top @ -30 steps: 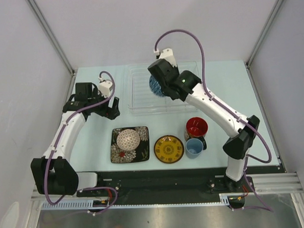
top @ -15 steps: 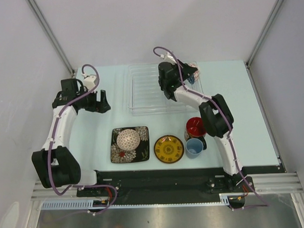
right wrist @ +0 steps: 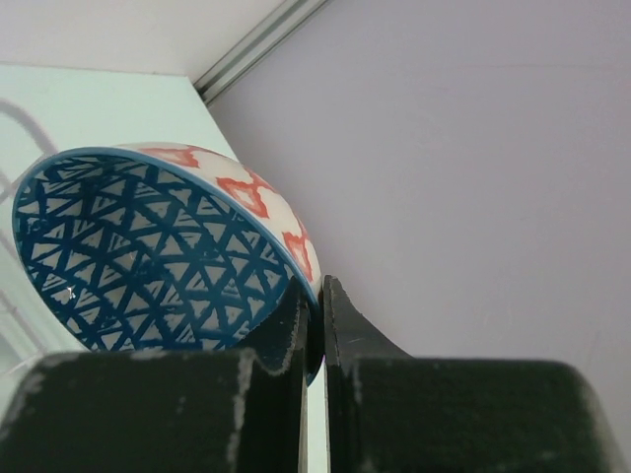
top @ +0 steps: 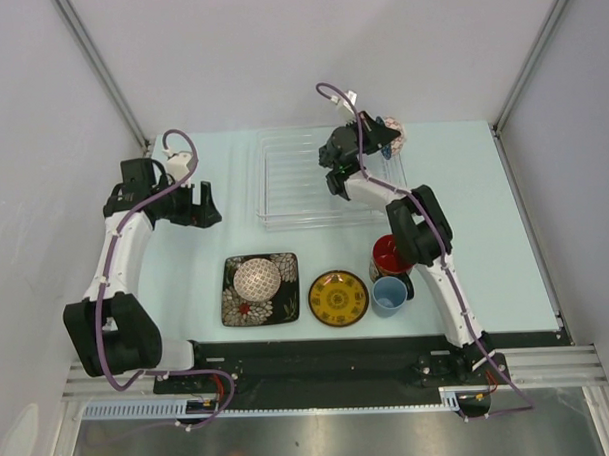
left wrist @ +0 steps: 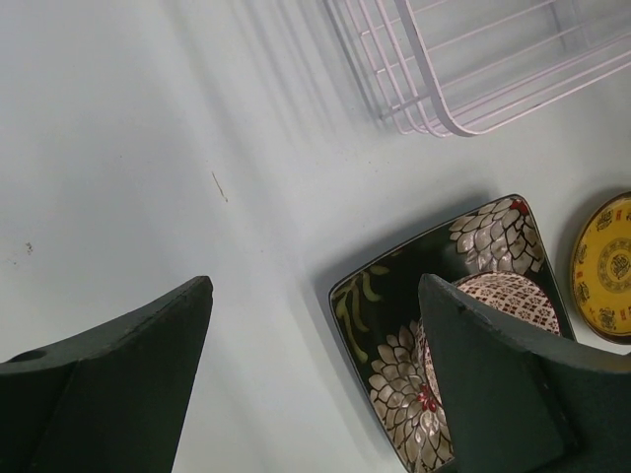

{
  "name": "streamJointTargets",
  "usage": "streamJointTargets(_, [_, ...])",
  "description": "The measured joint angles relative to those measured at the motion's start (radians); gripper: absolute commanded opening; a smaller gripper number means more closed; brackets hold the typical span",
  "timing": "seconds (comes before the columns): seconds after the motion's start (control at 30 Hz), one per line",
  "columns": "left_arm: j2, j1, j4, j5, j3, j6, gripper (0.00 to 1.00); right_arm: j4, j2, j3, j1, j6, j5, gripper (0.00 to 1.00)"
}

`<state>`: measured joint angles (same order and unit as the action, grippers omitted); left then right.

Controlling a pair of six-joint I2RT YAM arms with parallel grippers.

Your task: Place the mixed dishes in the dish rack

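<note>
My right gripper [top: 379,137] [right wrist: 317,296] is shut on the rim of the blue mosaic bowl [top: 392,134] [right wrist: 148,256], holding it tilted over the far right corner of the clear dish rack [top: 283,179] [left wrist: 473,69]. My left gripper [top: 197,207] [left wrist: 315,291] hangs open over bare table, left of the rack. On the black square floral plate [top: 237,302] [left wrist: 394,325] sits the small patterned bowl [top: 257,279] [left wrist: 513,296]. To its right come the round yellow plate [top: 338,298] [left wrist: 606,266], the red-inside cup [top: 393,253] and the light blue cup [top: 389,295].
The right arm's forearm [top: 416,224] reaches over the red-inside cup. White walls and metal frame posts [top: 104,70] close the table on three sides.
The right gripper has carried the blue mosaic bowl from over the rack's middle to its far right corner and turned it. The left gripper drew back to the left, then stayed put.
</note>
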<state>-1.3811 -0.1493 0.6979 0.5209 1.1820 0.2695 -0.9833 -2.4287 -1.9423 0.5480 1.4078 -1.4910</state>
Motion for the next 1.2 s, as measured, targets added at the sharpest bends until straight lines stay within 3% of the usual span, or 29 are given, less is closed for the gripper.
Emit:
streamJointTargets(0.97, [-0.003, -0.006, -0.001, 0.005, -0.01, -0.008, 0.9, -0.066, -0.203, -0.066, 0.005, 0.053, -0.008, 0.0])
streamJointTargets(1.0, [-0.004, -0.006, -0.001, 0.005, -0.01, -0.008, 0.9, -0.071, -0.205, -0.067, 0.006, 0.055, -0.01, 0.02])
streamJointTargets(1.03, [-0.005, -0.006, -0.002, 0.005, -0.011, -0.008, 0.9, -0.073, -0.207, -0.068, 0.006, 0.058, -0.01, 0.13])
streamJointTargets(1.07, [-0.007, -0.006, -0.002, 0.006, -0.011, -0.008, 0.9, -0.078, -0.211, -0.071, 0.006, 0.061, -0.009, 0.3])
streamJointTargets(1.17, [-0.009, -0.006, -0.002, 0.006, -0.018, -0.009, 0.91, -0.092, -0.214, -0.076, 0.007, 0.07, -0.01, 0.53])
streamJointTargets(1.2, [-0.01, -0.006, -0.002, 0.006, -0.02, -0.01, 0.9, -0.095, -0.214, -0.076, 0.007, 0.071, -0.011, 0.67])
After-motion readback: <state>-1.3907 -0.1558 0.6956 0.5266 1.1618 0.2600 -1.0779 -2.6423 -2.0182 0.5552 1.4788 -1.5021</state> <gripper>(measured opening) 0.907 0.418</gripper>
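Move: The right gripper already holds the blue bowl by its rim. Its place at the right end of the dish rack lies about 14 cm below this hand and 2 cm ahead. The rack's middle is level ahead, some 14 cm left and 20 cm down. Behind stand the red mug (about 20 cm back, 3 left) and the yellow plate (28 back, 14 left). From the left gripper that place is roughly 19 cm ahead, 37 to the right and 8 down. Lower the right gripper with the blue bowl almost straight down into the right end of the rack, about 8 cm in two stages: some 5 cm, a brief halt, then the rest while easing a little forward. Keep the rim pinched and the wrist nearly unchanged on the way down, then stop and open the fingers to a bit under half to free the rim. ##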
